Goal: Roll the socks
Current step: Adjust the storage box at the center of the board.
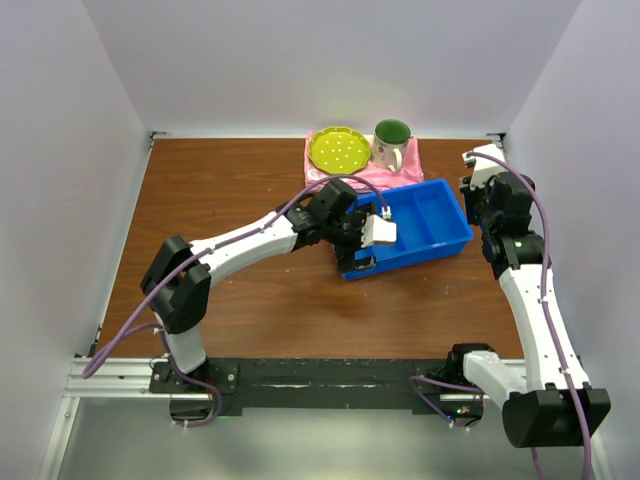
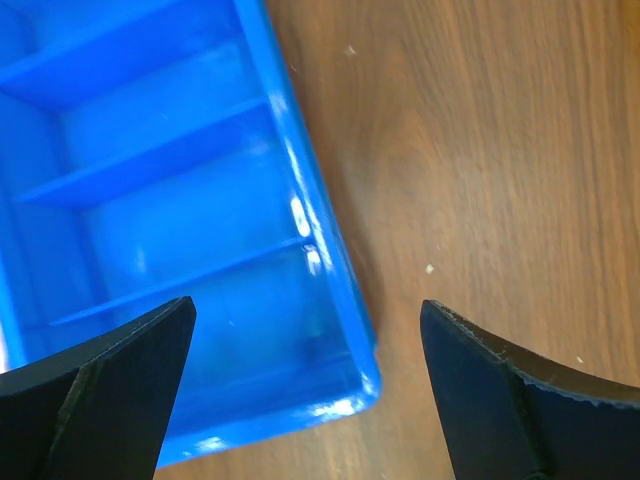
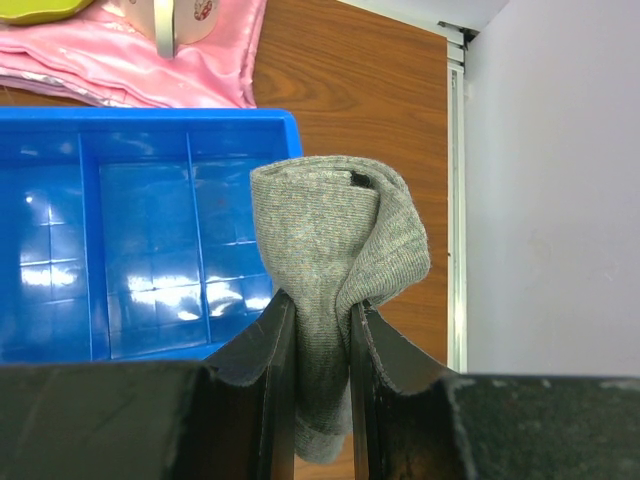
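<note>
In the right wrist view a grey knitted sock (image 3: 335,240) is folded into a bunch that stands up between my right gripper's fingers. My right gripper (image 3: 322,325) is shut on it, with one end of the sock hanging below the jaws. In the top view the right gripper (image 1: 478,178) is beside the right end of the blue bin (image 1: 432,216), and the sock is hidden there. My left gripper (image 2: 308,308) is open and hovers over the bin's near left corner (image 2: 365,385), one finger over the bin and one over the table. Nothing is between its fingers.
The blue bin (image 3: 140,230) has divided compartments. Behind it a pink cloth (image 1: 400,172) carries a green plate (image 1: 338,149) and a mug (image 1: 391,140). White walls enclose the table, and the right wall (image 3: 560,200) is close to my right gripper.
</note>
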Robot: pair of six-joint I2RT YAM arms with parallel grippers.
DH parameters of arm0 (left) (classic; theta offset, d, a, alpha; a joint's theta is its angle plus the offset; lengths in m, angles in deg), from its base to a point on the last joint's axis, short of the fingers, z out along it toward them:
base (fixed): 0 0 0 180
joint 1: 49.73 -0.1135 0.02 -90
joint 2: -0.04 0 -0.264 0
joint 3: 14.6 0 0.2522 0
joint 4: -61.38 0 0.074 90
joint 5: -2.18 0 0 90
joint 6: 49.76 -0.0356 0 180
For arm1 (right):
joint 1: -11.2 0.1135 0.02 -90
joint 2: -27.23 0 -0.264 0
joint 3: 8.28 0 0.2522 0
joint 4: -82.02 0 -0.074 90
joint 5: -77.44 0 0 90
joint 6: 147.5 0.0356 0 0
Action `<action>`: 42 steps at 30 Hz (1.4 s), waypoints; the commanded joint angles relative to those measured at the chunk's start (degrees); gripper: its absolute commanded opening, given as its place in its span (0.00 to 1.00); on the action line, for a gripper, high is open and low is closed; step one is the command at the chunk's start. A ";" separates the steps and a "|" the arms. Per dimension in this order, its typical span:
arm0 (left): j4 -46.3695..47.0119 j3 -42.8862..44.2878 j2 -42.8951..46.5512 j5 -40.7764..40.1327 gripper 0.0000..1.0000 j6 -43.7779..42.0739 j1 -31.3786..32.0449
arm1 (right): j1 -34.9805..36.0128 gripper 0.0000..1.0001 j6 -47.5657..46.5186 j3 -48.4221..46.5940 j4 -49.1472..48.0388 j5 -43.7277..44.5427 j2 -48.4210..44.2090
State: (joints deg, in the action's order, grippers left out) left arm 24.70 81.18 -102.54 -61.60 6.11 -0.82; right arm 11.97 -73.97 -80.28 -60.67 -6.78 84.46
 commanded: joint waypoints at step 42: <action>-3.19 -9.86 1.16 -10.31 1.00 -10.78 -8.82 | 2.12 0.00 16.03 -10.22 2.91 -17.21 26.87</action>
State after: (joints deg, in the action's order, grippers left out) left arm 22.45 71.65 -104.36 -70.91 -3.50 -8.21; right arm 13.13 -61.46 -87.34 -54.70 -22.29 108.83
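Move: The storage box's middle lies about 8 cm ahead of the open left hand, 11 cm to its right and 11 cm below; its near-left corner is some 4 cm back and 5 cm to the left. The mug stands about 16 cm beyond the box's middle and 3 cm to the left of it, with the towel 14 cm beyond it and 9 cm to the left. From the right hand, still pinching the rolled sock, the box's middle is about 3 cm ahead, 12 cm left and 22 cm down. The left hand, fingers wide open, first sinks about 8 cm onto the near-left part of the storage box, its fingers tipping some 15 degrees steeper, one inside the box and one outside its near wall, then draws left some 5 cm and a little forward, seeming to hook the left end wall with the inner finger. Meanwhile the right hand, after a short wait, keeps its grip on the rolled sock and comes down about 11 cm, drifting left and forward and tipping its fingers downward, towards the box's right-hand compartment. ##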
